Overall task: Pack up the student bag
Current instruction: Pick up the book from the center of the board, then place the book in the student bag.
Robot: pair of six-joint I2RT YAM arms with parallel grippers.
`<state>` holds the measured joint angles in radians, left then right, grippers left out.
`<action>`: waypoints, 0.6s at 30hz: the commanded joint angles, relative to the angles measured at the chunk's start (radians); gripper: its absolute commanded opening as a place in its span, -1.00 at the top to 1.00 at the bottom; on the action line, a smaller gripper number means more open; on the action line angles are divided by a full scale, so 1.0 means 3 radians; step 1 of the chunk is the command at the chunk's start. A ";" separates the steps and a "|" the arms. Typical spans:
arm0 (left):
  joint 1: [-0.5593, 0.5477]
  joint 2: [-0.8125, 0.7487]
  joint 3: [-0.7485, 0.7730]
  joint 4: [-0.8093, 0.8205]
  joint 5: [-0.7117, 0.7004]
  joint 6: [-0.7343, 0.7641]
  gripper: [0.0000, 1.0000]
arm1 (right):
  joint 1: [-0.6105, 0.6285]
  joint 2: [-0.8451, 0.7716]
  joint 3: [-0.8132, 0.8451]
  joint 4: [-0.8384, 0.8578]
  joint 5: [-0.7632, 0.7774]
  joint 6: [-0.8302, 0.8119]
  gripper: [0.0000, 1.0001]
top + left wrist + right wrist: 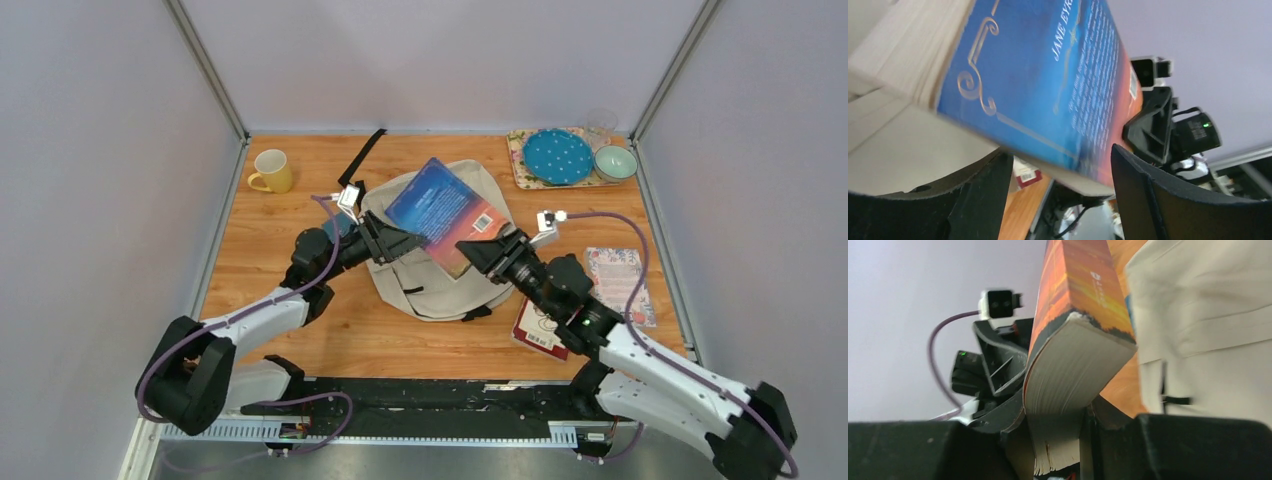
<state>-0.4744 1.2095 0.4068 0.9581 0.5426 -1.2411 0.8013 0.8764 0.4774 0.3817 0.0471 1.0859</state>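
Note:
The student bag point(440, 285), cream with black straps, lies flat in the middle of the table. A thick blue book point(445, 212) with an orange-red lower cover hangs tilted above it. My right gripper point(482, 252) is shut on the book's near corner; in the right wrist view the page block point(1073, 370) is pinched between the fingers point(1015, 412), with the bag point(1208, 315) to the right. My left gripper point(395, 243) is at the book's left edge and open. In the left wrist view both fingers point(980, 195) stand apart from the blue cover point(1048, 85).
A yellow mug point(272, 170) stands at the back left. A tray point(520, 165) at the back right holds a blue plate point(557, 156), a bowl point(615, 162) and a glass point(601, 122). A red book point(538, 330) and a floral notebook point(618, 280) lie right of the bag.

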 commanded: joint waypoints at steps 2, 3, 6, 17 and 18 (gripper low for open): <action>-0.0346 -0.0355 0.0612 -0.2178 -0.0217 0.2270 -0.57 | -0.0109 -0.0935 0.0326 -0.1730 0.1386 -0.0705 1.00; -0.0417 -0.0335 0.0699 -0.2414 -0.0330 0.2483 -0.57 | -0.0109 -0.1064 0.0331 -0.1818 0.1433 -0.0725 1.00; -0.0643 -0.0192 0.0934 -0.2952 -0.0398 0.3011 -0.59 | -0.0114 -0.1406 0.0417 -0.2222 0.1663 -0.0761 1.00; -0.1609 0.0514 0.1425 -0.3352 -0.0807 0.4132 -0.63 | -0.0114 -0.1893 0.1047 -0.3261 0.2241 -0.1114 1.00; -0.1635 0.0625 0.1481 -0.3347 -0.0791 0.4132 -0.63 | -0.0114 -0.1914 0.1062 -0.3287 0.2241 -0.1119 1.00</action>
<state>-0.9180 1.3289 0.7765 -0.0071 0.3328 -0.1368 0.7609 0.3538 0.6666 -0.7177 0.6056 0.7933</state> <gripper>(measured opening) 0.809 0.314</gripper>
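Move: The bag's near edge, where the empty left hand is bound, lies about 5 cm back, 4 cm right and 22 cm below it; the blue wallet is some 18 cm ahead and 19 cm left, equally low. The book in the right hand has its middle 7 cm ahead and 3 cm left of that hand, at its height. From the right hand, the red-bordered book lies 19 cm right, 3 cm back, and the floral notebook 36 cm right, 6 cm ahead, both about 24 cm below. The book, still pinched near one end by the right hand, is carried about 20 cm right, away from the bag to above the red-bordered book, dipping some 6 cm before rising slightly while the wrist turns about 30 degrees clockwise and rolls. The left hand, fingers staying wide open, heads right, then sinks about 11 cm while moving back to the bag's near edge, its fingers tipping downward. ##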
